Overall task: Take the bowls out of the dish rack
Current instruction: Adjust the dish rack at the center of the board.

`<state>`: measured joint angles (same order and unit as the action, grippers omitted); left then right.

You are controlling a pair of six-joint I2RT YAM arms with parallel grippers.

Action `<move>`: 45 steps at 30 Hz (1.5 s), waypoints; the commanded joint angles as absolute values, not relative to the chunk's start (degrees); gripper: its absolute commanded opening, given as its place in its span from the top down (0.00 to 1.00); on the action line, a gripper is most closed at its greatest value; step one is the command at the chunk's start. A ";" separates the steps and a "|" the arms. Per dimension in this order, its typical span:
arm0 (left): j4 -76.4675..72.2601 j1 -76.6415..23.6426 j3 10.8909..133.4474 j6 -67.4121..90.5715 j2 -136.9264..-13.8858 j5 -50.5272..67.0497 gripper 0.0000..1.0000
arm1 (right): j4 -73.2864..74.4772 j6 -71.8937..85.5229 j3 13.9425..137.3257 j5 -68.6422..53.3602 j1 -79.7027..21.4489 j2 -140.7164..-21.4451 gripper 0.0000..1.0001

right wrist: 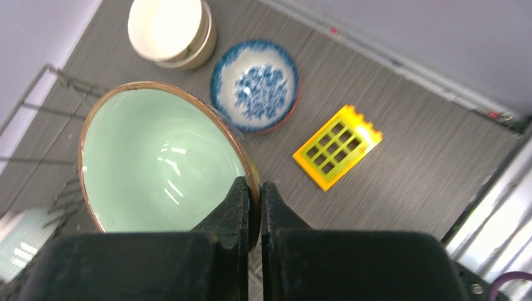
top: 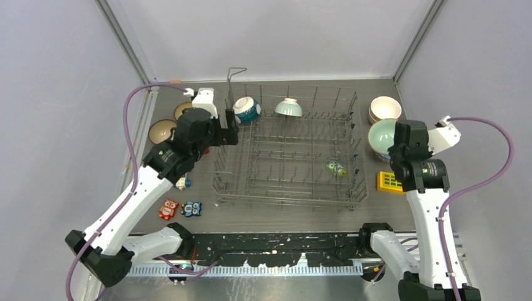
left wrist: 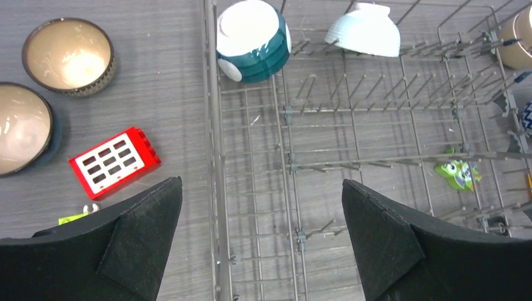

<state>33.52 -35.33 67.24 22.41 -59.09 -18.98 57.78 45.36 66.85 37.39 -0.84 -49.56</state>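
The grey wire dish rack (top: 288, 199) stands mid-table. Two bowls sit along its back row: a dark teal one (top: 247, 110) (left wrist: 253, 41) on its side and a pale mint one (top: 288, 107) (left wrist: 364, 29) upside down. My left gripper (top: 229, 128) (left wrist: 260, 213) hangs wide open and empty over the rack's left rim (left wrist: 212, 125), short of the teal bowl. To the right of the rack, my right gripper (top: 395, 147) (right wrist: 254, 191) is shut on the rim of a mint green bowl (top: 381, 135) (right wrist: 163, 160), one finger inside and one outside.
Two brown-rimmed bowls (left wrist: 69, 55) (left wrist: 22, 125) and a red block (left wrist: 115, 162) lie left of the rack. To its right are a cream bowl stack (right wrist: 169, 31), a blue-and-white bowl (right wrist: 254, 84) and a yellow block (right wrist: 337, 146). A green toy (top: 335, 168) sits under the rack.
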 commanded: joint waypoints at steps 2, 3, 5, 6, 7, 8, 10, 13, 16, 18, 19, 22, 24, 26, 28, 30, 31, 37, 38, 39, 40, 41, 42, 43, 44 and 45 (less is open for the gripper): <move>34.81 -33.69 72.91 20.03 -63.14 -19.83 0.00 | 50.28 50.41 62.23 32.21 0.74 -43.20 0.99; 34.89 -33.14 73.44 19.80 -64.04 -19.86 0.00 | 50.63 50.13 62.15 32.79 0.52 -42.63 0.99; 35.67 -31.76 74.82 19.68 -66.38 -19.70 0.00 | 50.53 49.71 61.98 33.10 0.04 -41.53 0.99; 36.35 -31.04 75.63 19.63 -67.81 -19.25 0.00 | 50.44 49.51 62.09 32.90 0.00 -41.27 0.99; 37.07 -30.41 76.48 19.54 -69.12 -18.60 0.00 | 50.60 49.32 62.32 32.80 0.00 -41.15 0.99; 37.56 -29.87 77.10 19.56 -70.27 -18.23 0.02 | 50.47 49.11 62.64 32.73 -1.64 -41.07 0.99; 37.60 -29.19 77.58 19.53 -71.79 -17.54 0.07 | 49.97 47.82 63.15 32.88 -2.88 -40.82 0.99; 36.44 -28.49 77.39 19.45 -73.29 -16.97 0.14 | 49.14 46.27 63.00 33.57 -4.87 -40.37 0.99; 36.24 -28.48 77.82 19.08 -75.08 -16.62 0.17 | 48.09 45.39 62.23 33.21 -6.29 -39.82 0.99; 36.50 -28.47 78.00 19.07 -76.20 -16.58 0.17 | 47.50 45.57 61.74 31.77 -7.02 -39.44 0.99; 36.55 -28.46 78.05 19.03 -76.77 -16.53 0.18 | 47.31 45.80 61.65 30.94 -7.23 -39.34 0.99; 36.35 -28.44 78.05 18.54 -78.29 -16.44 0.23 | 46.42 46.14 61.50 28.65 -7.83 -39.20 0.99; 36.16 -28.46 78.17 18.10 -79.33 -16.36 0.28 | 46.23 46.12 61.80 27.72 -8.36 -39.48 0.99; 36.13 -28.46 78.37 17.64 -80.40 -16.83 0.33 | 45.87 46.06 62.12 26.63 -8.72 -39.76 0.99; 36.52 -28.39 78.69 17.47 -81.35 -17.41 0.34 | 45.50 46.21 62.37 25.42 -9.05 -40.04 0.99; 36.64 -28.34 78.89 17.25 -82.15 -18.07 0.39 | 45.24 46.16 62.77 24.86 -9.24 -40.32 0.99; 36.65 -28.26 78.92 17.16 -82.42 -18.37 0.42 | 45.15 46.07 62.88 24.68 -9.38 -40.42 0.99; 35.99 -27.13 78.95 18.31 -83.19 -19.09 0.67 | 44.65 45.49 62.84 24.08 -9.73 -40.65 0.99; 35.69 -27.01 78.93 18.65 -83.19 -19.26 0.68 | 44.59 45.40 62.84 24.06 -9.75 -40.61 0.99; 35.49 -26.87 78.99 19.05 -83.27 -19.48 0.69 | 44.49 45.30 62.84 24.04 -9.70 -40.61 0.99; 35.36 -26.77 79.10 19.41 -83.40 -19.85 0.71 | 44.42 45.15 62.84 24.24 -9.83 -40.65 0.99; 35.26 -26.65 79.36 19.65 -83.45 -20.25 0.74 | 44.39 45.10 62.91 24.39 -9.84 -40.78 0.99; 35.13 -26.51 79.48 20.07 -83.62 -20.63 0.78 | 44.39 44.89 62.99 24.43 -9.90 -40.85 0.99; 35.10 -26.34 79.72 20.49 -83.75 -20.85 0.80 | 44.24 44.77 63.01 24.63 -9.99 -40.93 0.99; 35.12 -26.14 79.98 21.00 -83.82 -20.90 0.84 | 44.17 44.62 63.09 24.81 -10.14 -41.02 0.99; 35.00 -25.99 80.27 21.58 -83.99 -20.98 0.87 | 44.13 44.49 63.18 24.81 -10.24 -41.20 0.99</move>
<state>37.60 -27.35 76.95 20.01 -83.55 -19.46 50.94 44.53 60.27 24.10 -9.67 -41.28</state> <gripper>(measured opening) 0.406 0.072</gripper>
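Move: The stretch of the dish rack's left rail that the open left hand goes for lies about 8 cm ahead of it, 1 cm left and 9 cm lower. From that hand the teal bowl is some 13 cm ahead and 6 cm right, the red block 3 cm ahead and 12 cm left. The right hand, still pinching the green bowl, has the rack's right rail 3 cm ahead, 8 cm left and 8 cm below; the patterned bowl is 8 cm ahead, 8 cm right. Forward first, then mostly down, the left hand travels about 8 cm each way onto the rack's left rail, tipping its fingers some 15 degrees further down and closing to under half open around the rail, then edges left with it. The right hand keeps its pinch on the green bowl's rim, dips briefly, comes back up and carries the bowl about 7 cm left to the rack's right rail, turning some 20 degrees counter-clockwise. ##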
